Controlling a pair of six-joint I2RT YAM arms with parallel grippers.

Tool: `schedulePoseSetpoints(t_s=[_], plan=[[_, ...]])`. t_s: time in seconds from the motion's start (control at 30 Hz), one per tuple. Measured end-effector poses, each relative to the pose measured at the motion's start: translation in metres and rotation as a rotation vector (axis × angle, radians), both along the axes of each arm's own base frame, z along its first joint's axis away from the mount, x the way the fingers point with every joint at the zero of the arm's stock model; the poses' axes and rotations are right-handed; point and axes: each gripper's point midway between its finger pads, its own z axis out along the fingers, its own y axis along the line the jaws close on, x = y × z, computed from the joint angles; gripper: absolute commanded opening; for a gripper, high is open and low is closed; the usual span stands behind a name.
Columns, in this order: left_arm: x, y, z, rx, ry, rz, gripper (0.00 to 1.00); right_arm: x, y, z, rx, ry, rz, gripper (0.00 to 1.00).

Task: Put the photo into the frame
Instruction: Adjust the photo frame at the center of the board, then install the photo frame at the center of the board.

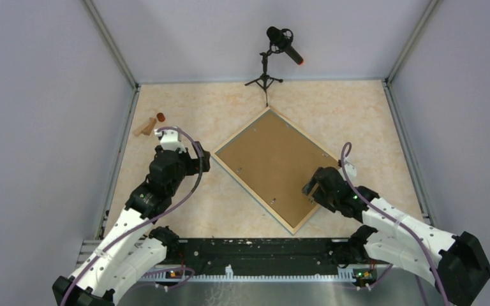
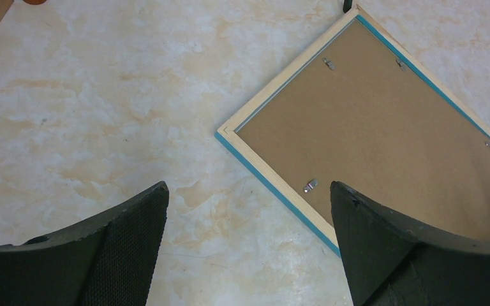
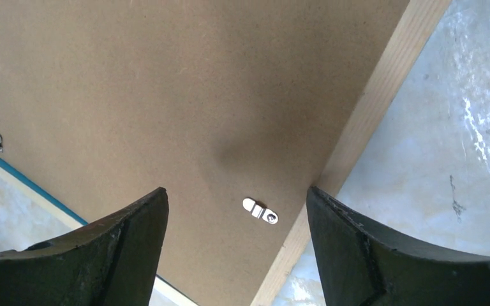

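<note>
The frame lies face down and turned like a diamond in the middle of the table. A brown backing board fills it, with small metal clips along its edges. The photo is not in view. My left gripper hovers open over bare table just left of the frame's left corner, whose wooden rim and blue edge show in the left wrist view between the fingers. My right gripper is open above the frame's near right edge, and a metal clip lies between its fingers.
A microphone on a small tripod stands at the back, just beyond the frame's far corner. Wooden blocks and a small red-brown cylinder lie at the back left. Grey walls enclose the table on three sides.
</note>
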Motion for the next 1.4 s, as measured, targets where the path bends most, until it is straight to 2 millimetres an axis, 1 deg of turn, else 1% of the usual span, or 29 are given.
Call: schedulePoseSetpoints(t_s=[0.13,0.23,0.33,0.43,0.5,0.57,0.67,0.77,0.83,0.93,1.03,1.07,1.1,1.17,1.2,1.23,1.3,1.37,1.4], plan=[[0.0,0.0,0.0,0.0,0.0,0.001,0.98,0.009,0.006,-0.002,0.007,-0.017,-0.007,0.78],[0.0,0.0,0.0,0.0,0.0,-0.001,0.98,0.015,0.01,-0.009,0.003,-0.011,-0.011,0.78],[0.0,-0.001,-0.001,-0.002,0.002,-0.006,0.98,0.024,0.017,-0.008,0.016,-0.037,-0.005,0.81],[0.001,-0.006,-0.005,-0.003,0.019,-0.027,0.98,0.028,0.019,-0.007,0.013,-0.042,0.002,0.86],[0.002,-0.012,-0.01,-0.005,0.039,-0.053,0.98,0.027,0.019,-0.007,0.0,-0.042,0.021,0.92],[0.004,-0.02,-0.019,-0.007,0.072,-0.088,0.98,0.024,0.014,-0.007,-0.04,-0.035,0.053,0.99],[0.007,-0.033,-0.036,-0.03,0.143,-0.124,0.98,0.019,0.008,-0.006,-0.106,-0.015,0.108,0.99],[0.017,-0.045,-0.049,-0.084,0.198,-0.118,0.98,0.018,0.002,-0.002,-0.184,0.009,0.154,0.99],[0.028,-0.053,-0.055,-0.115,0.209,-0.106,0.98,0.018,-0.004,-0.003,-0.235,0.031,0.172,0.99],[0.056,-0.066,-0.064,-0.105,0.218,-0.108,0.99,0.019,-0.016,-0.007,-0.284,0.07,0.181,0.99],[0.095,-0.08,-0.068,-0.049,0.212,-0.128,0.98,0.021,-0.029,-0.009,-0.297,0.095,0.164,0.99],[0.112,-0.085,-0.068,-0.026,0.204,-0.137,0.98,0.021,-0.034,-0.01,-0.295,0.107,0.154,0.99],[0.122,-0.088,-0.07,-0.014,0.201,-0.143,0.98,0.022,-0.037,-0.01,-0.295,0.112,0.145,0.99],[0.147,-0.095,-0.079,0.018,0.205,-0.165,0.98,0.022,-0.041,-0.007,-0.281,0.11,0.135,0.99],[0.159,-0.097,-0.087,0.037,0.213,-0.171,0.98,0.023,-0.041,-0.003,-0.266,0.099,0.135,0.99],[0.167,-0.099,-0.096,0.055,0.228,-0.181,0.99,0.022,-0.04,0.001,-0.248,0.084,0.138,0.99],[0.174,-0.101,-0.113,0.077,0.258,-0.2,0.98,0.021,-0.034,0.008,-0.207,0.059,0.152,0.99],[0.178,-0.103,-0.133,0.092,0.299,-0.221,0.97,0.015,-0.029,0.009,-0.166,0.054,0.17,0.99],[0.179,-0.105,-0.14,0.094,0.313,-0.229,0.96,0.013,-0.028,0.008,-0.155,0.06,0.173,0.99]])
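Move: The frame's far-left edge has its middle about 19 cm ahead of the left hand, 11 cm to its right and 17 cm lower; the frame's left corner is 9 cm nearer and 8 cm left of that. The near-right edge, some 4 cm to the right hand's right, 1 cm ahead and 2 cm below, has a metal latch roughly 3 cm left of it and level with the right hand. Right and down first, then forward, then steeply down, the open left hand covers about 18 cm forward to the far-left edge, tipping down some 20 degrees. The right hand edges forward and left, swings right while rolling its left side down and opening fully, then rises slightly and comes partly back left, over the near-right edge. ##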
